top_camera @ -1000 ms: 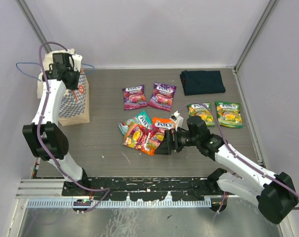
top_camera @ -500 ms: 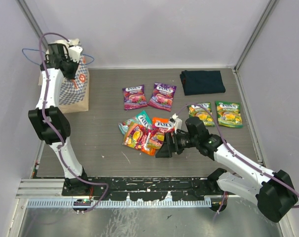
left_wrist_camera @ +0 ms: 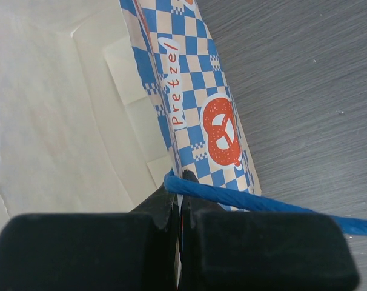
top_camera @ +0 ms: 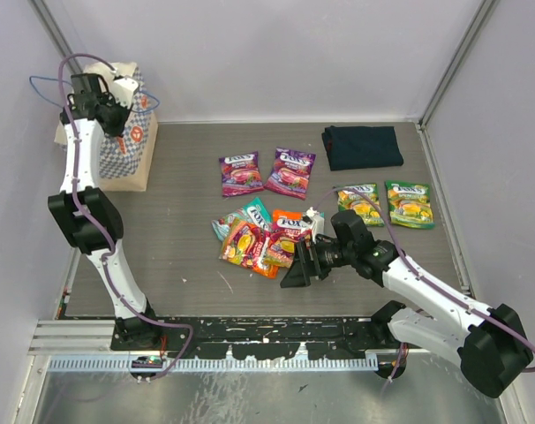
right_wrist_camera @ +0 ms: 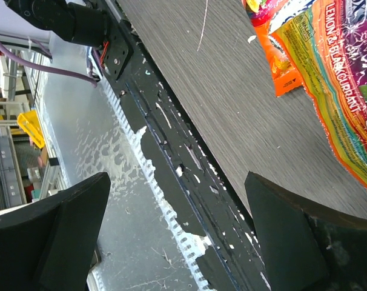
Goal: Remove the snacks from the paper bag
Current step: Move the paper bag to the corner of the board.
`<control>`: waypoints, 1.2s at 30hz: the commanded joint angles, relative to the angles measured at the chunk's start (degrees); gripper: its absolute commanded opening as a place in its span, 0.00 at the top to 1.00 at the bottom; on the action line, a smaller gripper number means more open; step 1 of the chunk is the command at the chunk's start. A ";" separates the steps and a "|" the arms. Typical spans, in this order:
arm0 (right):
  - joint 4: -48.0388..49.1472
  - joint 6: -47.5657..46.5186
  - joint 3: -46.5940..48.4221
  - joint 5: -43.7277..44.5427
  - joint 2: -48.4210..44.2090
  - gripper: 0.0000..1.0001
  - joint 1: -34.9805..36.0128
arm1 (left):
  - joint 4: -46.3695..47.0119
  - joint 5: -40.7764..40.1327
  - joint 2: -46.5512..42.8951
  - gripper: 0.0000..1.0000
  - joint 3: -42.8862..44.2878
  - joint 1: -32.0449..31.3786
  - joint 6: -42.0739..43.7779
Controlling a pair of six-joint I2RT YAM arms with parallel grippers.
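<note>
The paper bag (top_camera: pixel 126 163) stands at the far left corner, its checkered side (left_wrist_camera: pixel 195 109) facing the table. My left gripper (top_camera: pixel 116 119) is shut on its rim, the fingertips (left_wrist_camera: pixel 181 188) pinching the paper wall just under a blue cord handle (left_wrist_camera: pixel 262 206). The cream inside (left_wrist_camera: pixel 62 121) shows no packet where I can see it. Snacks lie on the table: two purple (top_camera: pixel 240 173) (top_camera: pixel 290 171), two green (top_camera: pixel 359 201) (top_camera: pixel 409 203), and a pile of teal and orange-red ones (top_camera: pixel 254 238) (right_wrist_camera: pixel 335 79). My right gripper (top_camera: pixel 297 270) (right_wrist_camera: pixel 177 176) stands open and empty just right of the pile.
A dark navy folded cloth (top_camera: pixel 362 147) lies at the back right. The black chipped rail (right_wrist_camera: pixel 189 176) along the table's near edge runs under my right gripper. Grey walls (top_camera: pixel 20 177) close in the table on the left, back and right.
My left arm has carried the bag back toward the far left corner. My right gripper has drawn back a little from the pile toward the near edge, still open.
</note>
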 commanded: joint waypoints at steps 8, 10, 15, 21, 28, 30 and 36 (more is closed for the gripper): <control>3.10 -0.48 2.37 -2.91 0.15 0.00 0.61 | 1.67 0.59 0.53 1.00 2.98 0.24 4.36; 3.25 -0.58 2.01 -2.89 0.14 0.00 0.67 | 2.53 -1.60 0.78 1.00 2.94 0.17 4.19; 4.24 -0.20 1.63 -3.15 0.89 0.00 0.68 | 3.49 -7.49 0.52 1.00 2.88 0.00 3.52; 4.15 -0.31 1.63 -3.35 1.13 0.00 0.99 | 4.36 -10.49 -0.33 0.29 2.85 -0.49 3.13; 4.67 0.35 1.69 -2.83 1.81 0.00 1.33 | 8.05 -11.16 -4.88 0.02 3.36 -2.28 1.85; 4.89 0.68 1.41 -2.29 1.75 0.00 1.47 | 9.64 -11.66 -7.19 0.02 3.13 -3.58 2.23; 5.25 1.34 0.42 -1.23 2.27 0.00 1.92 | 19.12 -22.35 -14.89 0.02 -0.12 -9.03 0.43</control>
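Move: The paper bag stands upright at the board's far left corner, its pretzel-side rim already pinched in the left hand; its middle is about 4 cm back, 4 cm left and 12 cm below that hand. The corner itself lies some 3 cm ahead, 7 cm left and 24 cm down. The nearer purple snack is about 12 cm back and 36 cm right, 22 cm lower. From the right hand the bag's middle is some 38 cm ahead, 58 cm left, nearly level. The bag's rim, still pinched, is first held in place and then eased about 2.5 cm left by the left hand, which rolls its left side up a little. The fingers then open wide and let go, and the hand rises away from the rim, about 7 cm and quickening, swinging back right some 3.5 cm as the fingertips tip up. ##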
